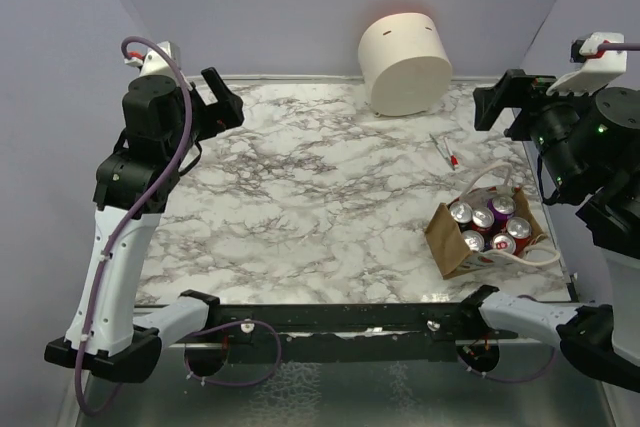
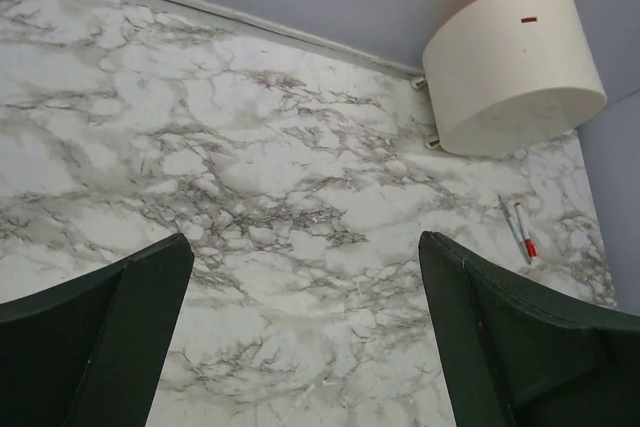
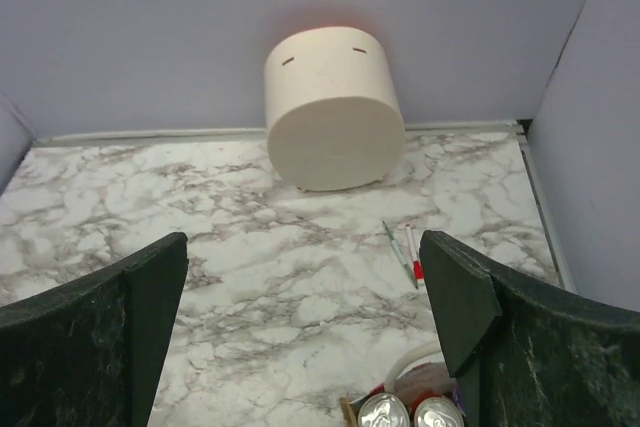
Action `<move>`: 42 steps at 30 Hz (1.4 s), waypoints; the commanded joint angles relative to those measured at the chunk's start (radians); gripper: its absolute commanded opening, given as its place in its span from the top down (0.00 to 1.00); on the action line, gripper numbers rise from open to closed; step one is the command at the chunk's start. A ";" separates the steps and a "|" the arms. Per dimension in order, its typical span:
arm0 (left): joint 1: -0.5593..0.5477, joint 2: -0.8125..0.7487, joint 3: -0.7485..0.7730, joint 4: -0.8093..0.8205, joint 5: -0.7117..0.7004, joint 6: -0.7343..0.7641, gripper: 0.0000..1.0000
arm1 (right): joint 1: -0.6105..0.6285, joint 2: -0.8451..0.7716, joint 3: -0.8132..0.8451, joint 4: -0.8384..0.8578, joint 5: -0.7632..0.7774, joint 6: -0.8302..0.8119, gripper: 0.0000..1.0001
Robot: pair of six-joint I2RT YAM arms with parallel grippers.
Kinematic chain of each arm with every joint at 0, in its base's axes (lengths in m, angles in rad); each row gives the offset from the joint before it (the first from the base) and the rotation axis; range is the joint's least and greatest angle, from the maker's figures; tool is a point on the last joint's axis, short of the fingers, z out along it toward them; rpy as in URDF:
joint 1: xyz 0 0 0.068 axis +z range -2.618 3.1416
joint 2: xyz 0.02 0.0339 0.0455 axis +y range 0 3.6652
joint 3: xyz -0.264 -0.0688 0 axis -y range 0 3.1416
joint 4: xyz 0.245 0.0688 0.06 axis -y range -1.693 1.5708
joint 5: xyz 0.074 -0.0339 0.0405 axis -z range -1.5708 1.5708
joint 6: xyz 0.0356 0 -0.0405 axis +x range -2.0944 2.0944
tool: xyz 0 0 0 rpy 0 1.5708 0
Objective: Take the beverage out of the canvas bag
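Observation:
The canvas bag (image 1: 450, 247), a small tan tote with white rope handles, stands open at the right front of the marble table. Several silver-topped beverage cans (image 1: 486, 220) stand upright inside it. In the right wrist view two can tops (image 3: 386, 413) and a rope handle (image 3: 418, 360) show at the bottom edge. My right gripper (image 1: 499, 103) hangs open in the air behind the bag, holding nothing; its jaws (image 3: 303, 247) stand wide apart. My left gripper (image 1: 222, 99) is raised over the far left of the table, also open and empty (image 2: 305, 242).
A large cream cylinder (image 1: 405, 63) lies on its side at the back wall, also seen by both wrists (image 2: 510, 72) (image 3: 332, 107). Two pens (image 1: 444, 150) lie between it and the bag. Purple walls close the back and both sides.

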 commanded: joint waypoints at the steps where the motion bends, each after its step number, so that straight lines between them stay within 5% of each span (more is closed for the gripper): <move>1: 0.039 -0.019 -0.089 0.098 0.112 -0.087 0.01 | -0.121 0.023 0.038 -0.151 -0.152 0.055 0.01; 9: 0.041 0.022 -0.267 0.242 0.278 -0.220 0.01 | -0.283 0.066 0.058 -0.272 -0.316 0.076 0.01; 17: -0.182 0.123 -0.372 0.395 0.309 -0.345 0.01 | -0.344 0.075 0.015 -0.333 -0.406 0.114 0.01; 31: -0.576 0.182 -0.458 0.531 0.245 -0.472 0.01 | -0.363 -0.015 -0.367 -0.424 -0.190 0.546 0.01; 42: -0.657 0.114 -0.426 0.431 0.168 -0.473 0.01 | -0.365 -0.020 -0.611 -0.218 -0.139 0.601 0.01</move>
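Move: The canvas bag of drink cans lies about 11 cm to the right of the right hand, some 4 cm back and roughly 43 cm below it. Its far handle loop stands about 8 cm beyond the bag's middle and 10 cm higher; the pens lie flat on the table, about 28 cm ahead of the right hand, 6 cm to its right and 50 cm below. From the left hand the bag is about 60 cm to the right, 10 cm back and 35 cm below. The right hand drops about 26 cm towards the cans in the open canvas bag, drifting slightly right, while its wrist tips from nearly level to point steeply down and turns clockwise, fingers staying wide open and still clear above the left part of the bag. Meanwhile the left hand, also wide open and touching nothing, sinks some 15 cm and sweeps about 28 cm right over the bare table towards the bag, first edging forward and then drawing back, its wrist turning clockwise and tipping down to face the bag. ##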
